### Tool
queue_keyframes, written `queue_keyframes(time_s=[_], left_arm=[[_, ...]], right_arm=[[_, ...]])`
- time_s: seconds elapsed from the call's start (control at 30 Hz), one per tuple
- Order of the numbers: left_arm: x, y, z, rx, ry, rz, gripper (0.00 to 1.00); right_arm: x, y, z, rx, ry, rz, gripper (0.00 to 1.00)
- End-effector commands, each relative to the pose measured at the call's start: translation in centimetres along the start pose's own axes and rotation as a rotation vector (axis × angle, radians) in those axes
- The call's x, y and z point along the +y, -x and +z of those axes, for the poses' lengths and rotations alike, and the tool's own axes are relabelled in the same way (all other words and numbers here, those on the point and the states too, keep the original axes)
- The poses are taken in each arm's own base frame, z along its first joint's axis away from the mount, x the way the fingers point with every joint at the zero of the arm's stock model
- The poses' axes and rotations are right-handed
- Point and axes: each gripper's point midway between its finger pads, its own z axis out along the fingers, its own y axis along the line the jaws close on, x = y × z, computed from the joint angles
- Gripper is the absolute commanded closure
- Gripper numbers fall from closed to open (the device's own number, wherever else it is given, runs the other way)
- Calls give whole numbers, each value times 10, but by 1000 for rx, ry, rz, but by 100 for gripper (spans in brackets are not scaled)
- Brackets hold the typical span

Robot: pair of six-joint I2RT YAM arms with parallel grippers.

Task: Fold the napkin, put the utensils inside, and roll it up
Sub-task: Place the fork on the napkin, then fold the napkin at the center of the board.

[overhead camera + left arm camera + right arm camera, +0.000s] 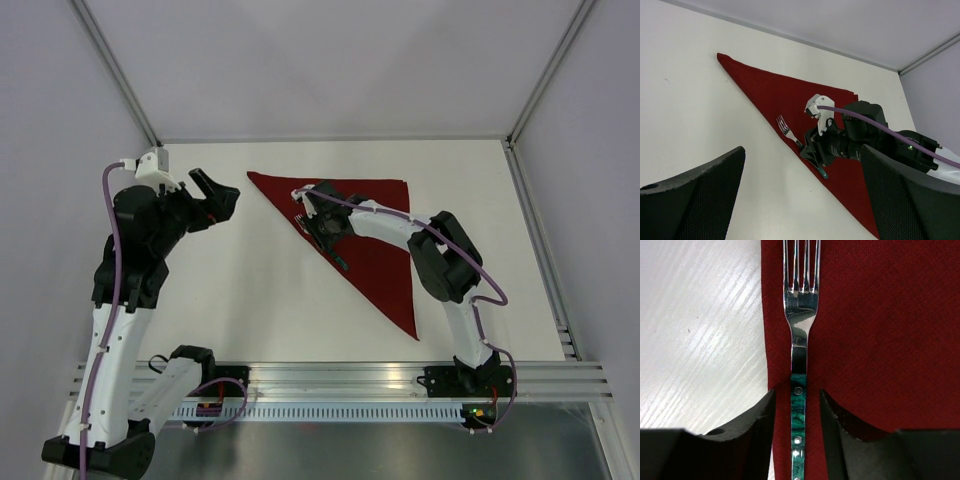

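Note:
The dark red napkin (385,250) lies folded into a triangle on the white table, its long folded edge facing the left arm. A fork (800,315) with a teal handle lies on the napkin (880,315) just inside that edge, tines pointing away from the right wrist camera. My right gripper (797,396) is low over the handle, open, with a strip of cloth showing on each side between the pads and the handle. From the left wrist the fork (785,129) sticks out from under the right gripper (817,150). My left gripper (218,190) is open and raised left of the napkin, holding nothing.
White walls enclose the table (250,290) at the back and sides. An aluminium rail (340,380) runs along the near edge by the arm bases. The right arm's purple cable (880,127) arches over the napkin (765,92).

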Motion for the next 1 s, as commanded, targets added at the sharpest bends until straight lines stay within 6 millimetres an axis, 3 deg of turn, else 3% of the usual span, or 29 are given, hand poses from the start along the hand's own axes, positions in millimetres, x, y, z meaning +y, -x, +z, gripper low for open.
queue_keyframes(time_s=[0.0, 0.13, 0.2, 0.27, 0.3, 0.33, 0.37, 0.4, 0.43, 0.47, 0.5, 0.53, 0.57, 0.6, 0.63, 0.7, 0.73, 0.77, 0.97], left_arm=[[-9, 8, -4, -5, -42, 51, 0], [-19, 5, 0, 15, -100, 62, 0], [-27, 5, 8, 3, -154, 68, 1], [-41, -20, 22, 54, -220, 57, 3], [-52, -24, 26, 41, -249, 73, 4], [-56, -43, 38, 77, -243, 90, 4], [-74, -59, 40, 85, -250, 143, 5], [-86, -66, 45, 75, -267, 167, 5], [-97, -91, 50, 101, -262, 220, 5], [-104, -103, 52, 106, -270, 244, 5], [-112, -112, 53, 99, -289, 267, 5], [-120, -125, 56, 86, -319, 288, 6], [-136, -147, 53, 92, -359, 354, 6], [-143, -160, 50, 90, -387, 391, 6], [-153, -171, 52, 42, -434, 443, 5], [-174, -211, 42, 47, -503, 534, 4], [-188, -222, 32, -4, -537, 585, 4], [-190, -245, 36, 13, -538, 641, 3], [-221, -311, 16, -25, -699, 851, 2]], right_arm=[[2, 47, -47, -121, 5, 4, 53], [4, 73, -83, -187, 32, -5, 51], [-13, 81, -100, -217, 28, 24, 50], [-27, 90, -129, -268, 49, 68, 50], [-56, 90, -139, -287, 29, 121, 50], [-70, 91, -156, -314, 25, 154, 51], [-102, 86, -167, -328, 20, 224, 50], [-119, 85, -184, -359, 11, 257, 50], [-132, 74, -187, -352, 15, 296, 50], [-166, 62, -198, -365, -17, 372, 50], [-174, 58, -212, -392, 4, 396, 50], [-185, 43, -213, -381, -2, 428, 50], [-208, 29, -222, -389, -33, 478, 50], [-214, 24, -234, -409, -43, 483, 50], [-221, 10, -233, -396, -51, 504, 50], [-244, -8, -247, -422, -91, 560, 50], [-246, -17, -245, -419, -77, 580, 50], [-255, -25, -248, -425, -87, 608, 50], [-270, -49, -246, -428, -122, 649, 51]])
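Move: The left hand, empty and wide open, heads for the napkin's near corner, about 41 cm to its right, 15 cm back and 34 cm below; the fork is some 9 cm ahead and 20 cm right of that hand. The fork lies on the napkin right under the open right fingertips, a centimetre or so below. From the right hand, the napkin's far right corner is about 18 cm ahead and 23 cm right, and its near corner 24 cm back and 20 cm right. The right hand, its fingers already apart around the fork handle, rises straight off it, then swings roughly 32 cm to the right over the napkin and past its right edge, going up some 20 cm before sinking a little, half open and turning clockwise. Meanwhile the wide-open left hand starts slowly, then sweeps about 30 cm right, 20 cm down and some 11 cm back towards the napkin's near corner, its wrist swinging clockwise and rolling left side up, still well above the table. ##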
